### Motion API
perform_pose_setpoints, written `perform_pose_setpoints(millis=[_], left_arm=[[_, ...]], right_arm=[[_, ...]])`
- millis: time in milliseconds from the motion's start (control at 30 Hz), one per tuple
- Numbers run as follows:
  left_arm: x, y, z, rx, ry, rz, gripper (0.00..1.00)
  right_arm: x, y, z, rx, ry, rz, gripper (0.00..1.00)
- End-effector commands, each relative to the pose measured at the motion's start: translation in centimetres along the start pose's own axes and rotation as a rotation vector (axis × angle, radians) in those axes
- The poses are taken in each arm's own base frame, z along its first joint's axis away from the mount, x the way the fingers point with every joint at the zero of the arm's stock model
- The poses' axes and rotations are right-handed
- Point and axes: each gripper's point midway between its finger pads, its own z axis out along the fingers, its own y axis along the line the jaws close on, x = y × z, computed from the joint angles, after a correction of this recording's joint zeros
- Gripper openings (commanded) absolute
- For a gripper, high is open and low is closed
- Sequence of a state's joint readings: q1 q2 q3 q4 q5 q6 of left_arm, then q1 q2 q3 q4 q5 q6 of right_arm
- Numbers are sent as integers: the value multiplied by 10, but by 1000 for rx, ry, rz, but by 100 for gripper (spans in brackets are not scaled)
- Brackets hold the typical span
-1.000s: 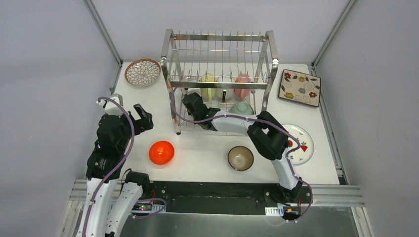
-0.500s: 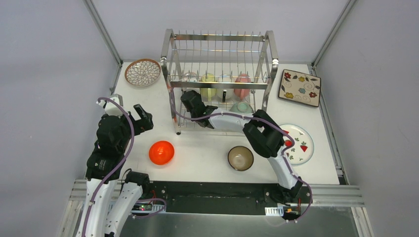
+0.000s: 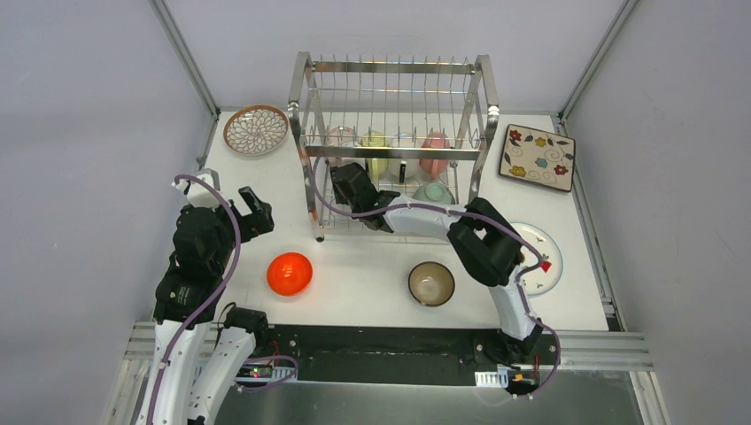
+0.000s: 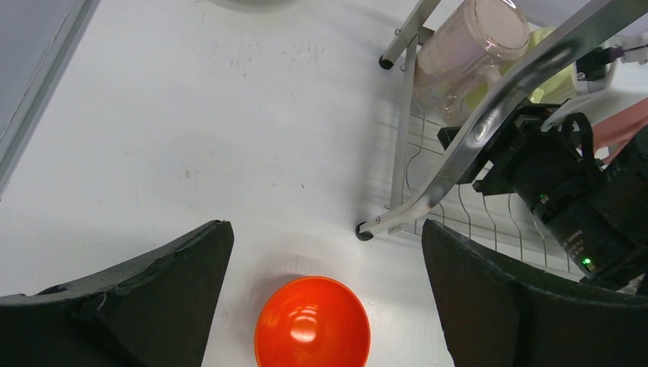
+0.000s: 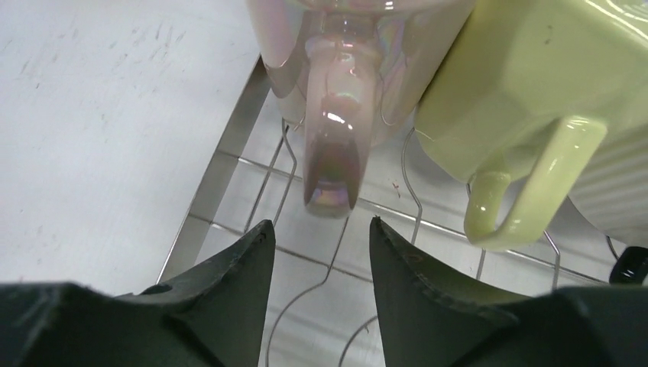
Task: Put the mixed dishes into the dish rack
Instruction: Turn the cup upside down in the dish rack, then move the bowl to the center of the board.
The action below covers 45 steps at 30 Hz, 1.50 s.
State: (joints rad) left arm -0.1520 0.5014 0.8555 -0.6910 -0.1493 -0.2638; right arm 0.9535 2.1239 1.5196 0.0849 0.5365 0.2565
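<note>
The dish rack [image 3: 394, 106] stands at the table's back. Its lower tier holds a pale pink cup [image 5: 336, 92] and a yellow cup [image 5: 527, 84] standing upside down, more cups and a mint bowl [image 3: 434, 193]. My right gripper [image 5: 321, 223] is open inside that tier, its tips just short of the pink cup's handle, with nothing between them. My left gripper [image 4: 326, 225] hangs wide open behind and to the left of the orange bowl [image 4: 312, 321]. The brown bowl [image 3: 431, 283] sits at front centre.
A petal-pattern plate [image 3: 256, 129] lies left of the rack and a square floral plate [image 3: 537, 157] to its right. The strawberry plate [image 3: 545, 266] is half hidden under my right arm. The rack's front left foot [image 4: 365, 229] stands just beyond the orange bowl.
My right gripper's jaws have parted and let go of the pink cup, which now rests in the lower tier; the gripper has drawn back slightly. The left arm has not moved.
</note>
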Motion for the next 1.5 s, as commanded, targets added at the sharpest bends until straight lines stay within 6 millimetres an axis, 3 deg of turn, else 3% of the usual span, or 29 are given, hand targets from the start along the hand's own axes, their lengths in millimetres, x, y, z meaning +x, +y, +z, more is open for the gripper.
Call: perform_pose_setpoints(millis=[0, 300, 633, 867, 1067, 1467], left_arm=[[-8, 0, -4, -1, -27, 18, 99], [-7, 0, -3, -1, -26, 17, 99], [-6, 0, 0, -3, -17, 18, 99], [-5, -1, 1, -1, -13, 15, 99], [-5, -1, 1, 0, -16, 11, 99], [-4, 1, 2, -4, -22, 25, 99]], right_arm=[[-44, 12, -33, -93, -76, 62, 50], [-10, 18, -66, -196, 19, -7, 48], [34, 4, -116, -248, 141, -132, 48], [38, -7, -157, -269, 186, -211, 48], [58, -20, -180, -241, 258, -239, 48], [78, -44, -224, -133, 437, -190, 49]])
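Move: The brown bowl stands on the table about 26 cm back from the right hand, 23 cm to its right and some 6 cm lower. The just-released pink cup is upside down in the rack, about 9 cm ahead and roughly level, with the yellow cup about 8 cm to its right. The green bowl lies about 24 cm right of the hand and 4 cm back. From the left hand, the brown bowl is about 41 cm right, 4 cm back and 22 cm below. Leaving the pink cup's handle, already free of its fingers, the right hand draws back about 20 cm and some 11 cm to the right, out over the rack's near edge towards the brown bowl. Its height bobs a couple of centimetres but ends about where it began; the fingers stay half open while the wrist turns counter-clockwise and tips down, some 20 degrees each. ##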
